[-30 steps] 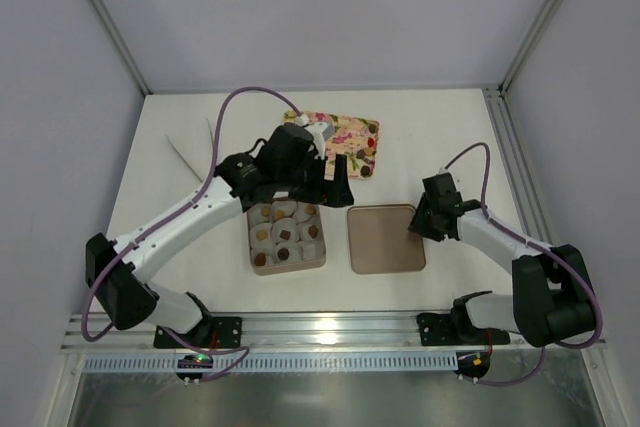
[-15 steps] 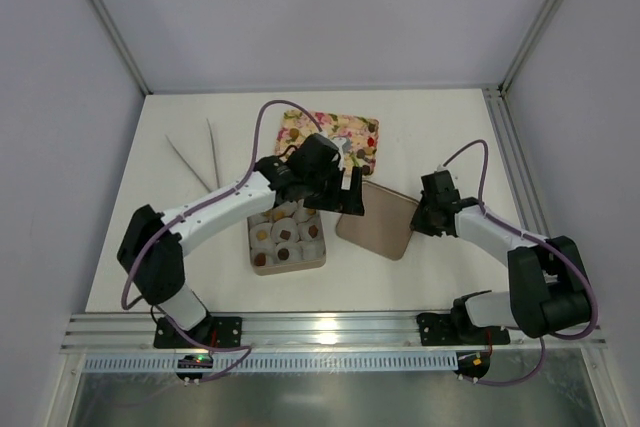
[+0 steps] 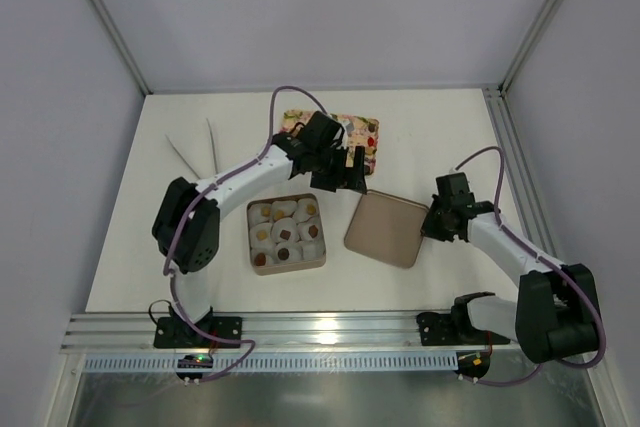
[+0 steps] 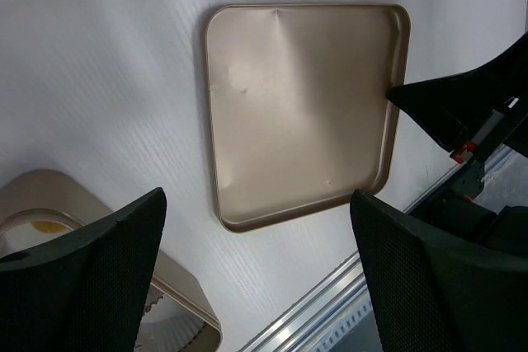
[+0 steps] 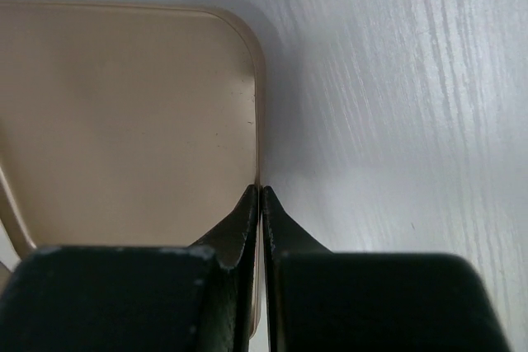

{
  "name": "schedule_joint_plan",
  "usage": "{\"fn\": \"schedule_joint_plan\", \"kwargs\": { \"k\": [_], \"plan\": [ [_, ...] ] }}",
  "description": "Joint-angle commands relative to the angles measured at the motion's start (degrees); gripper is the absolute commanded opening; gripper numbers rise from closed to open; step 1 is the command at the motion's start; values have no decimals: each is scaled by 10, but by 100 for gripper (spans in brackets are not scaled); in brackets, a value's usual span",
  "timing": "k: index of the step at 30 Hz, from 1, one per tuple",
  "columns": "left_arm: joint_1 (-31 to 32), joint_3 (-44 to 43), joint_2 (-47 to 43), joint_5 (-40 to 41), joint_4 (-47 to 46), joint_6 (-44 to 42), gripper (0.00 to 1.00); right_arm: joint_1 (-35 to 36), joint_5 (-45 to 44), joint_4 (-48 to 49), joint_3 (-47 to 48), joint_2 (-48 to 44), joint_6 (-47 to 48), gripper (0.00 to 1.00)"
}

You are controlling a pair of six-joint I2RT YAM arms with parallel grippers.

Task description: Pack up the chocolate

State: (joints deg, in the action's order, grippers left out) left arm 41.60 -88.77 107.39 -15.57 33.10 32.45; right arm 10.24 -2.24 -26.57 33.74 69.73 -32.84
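Note:
The square brown box (image 3: pixel 286 267) holds white paper cups with the chocolate (image 3: pixel 284 235) in them, tan-gold and dark brown pieces. More pieces (image 3: pixel 372 128) lie on the floral tray (image 3: pixel 352 127). The flat brown lid (image 3: pixel 385 229) lies skewed to the right of the box. My right gripper (image 3: pixel 431 230) is shut on the lid's right rim; in the right wrist view its tips (image 5: pixel 261 192) pinch the lid (image 5: pixel 124 113) edge. My left gripper (image 3: pixel 346 177) hovers open between tray and lid, its fingers (image 4: pixel 91 286) wide apart above the lid (image 4: pixel 301 113).
Two thin sticks (image 3: pixel 192 154) lie at the back left of the white table. The box corner (image 4: pixel 177 302) shows at the lower left of the left wrist view. An aluminium rail (image 3: pixel 330 332) runs along the near edge. Grey walls enclose the table.
My right gripper has closed on the lid's rim and the lid has turned and shifted right. My left arm has swung away from the box toward the floral tray, staying open.

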Motion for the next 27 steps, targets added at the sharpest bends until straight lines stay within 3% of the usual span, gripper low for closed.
{"fn": "schedule_joint_plan", "kwargs": {
  "k": [1,7,27],
  "plan": [
    [-7,-28,19,-58,5,-25,89,-14,15,-28,13,-37,15,4],
    [-9,-49,59,-119,11,-37,88,-27,60,-41,22,-64,14,4],
    [-10,-55,137,-178,-23,-15,88,-64,107,-106,78,-131,16,4]
  ]
}}
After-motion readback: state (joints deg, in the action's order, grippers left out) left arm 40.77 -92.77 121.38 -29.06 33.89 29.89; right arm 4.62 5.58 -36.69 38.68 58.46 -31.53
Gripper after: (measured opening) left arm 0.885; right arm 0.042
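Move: Back and to the right of the open left hand, its middle roughly 6 cm back, 9 cm right and 10 cm below, is the brown lid. The packed chocolate box is about 9 cm back and 15 cm left of that hand, the flowered sheet some 13 cm forward and 5 cm left. The shut right hand already grips the lid's right edge, with the lid's middle about 9 cm left and 1 cm forward of it and the box some 33 cm left. Lifting the lid by its right edge, the right hand keeps its pinch and rises about 6 cm with only a slight roll. Meanwhile the left hand, fingers staying wide open, sinks some 7 cm towards the lid's left edge, easing a couple of centimetres right and back as its fingertips tilt about 15 degrees back towards the base; whether they touch can't be seen. ##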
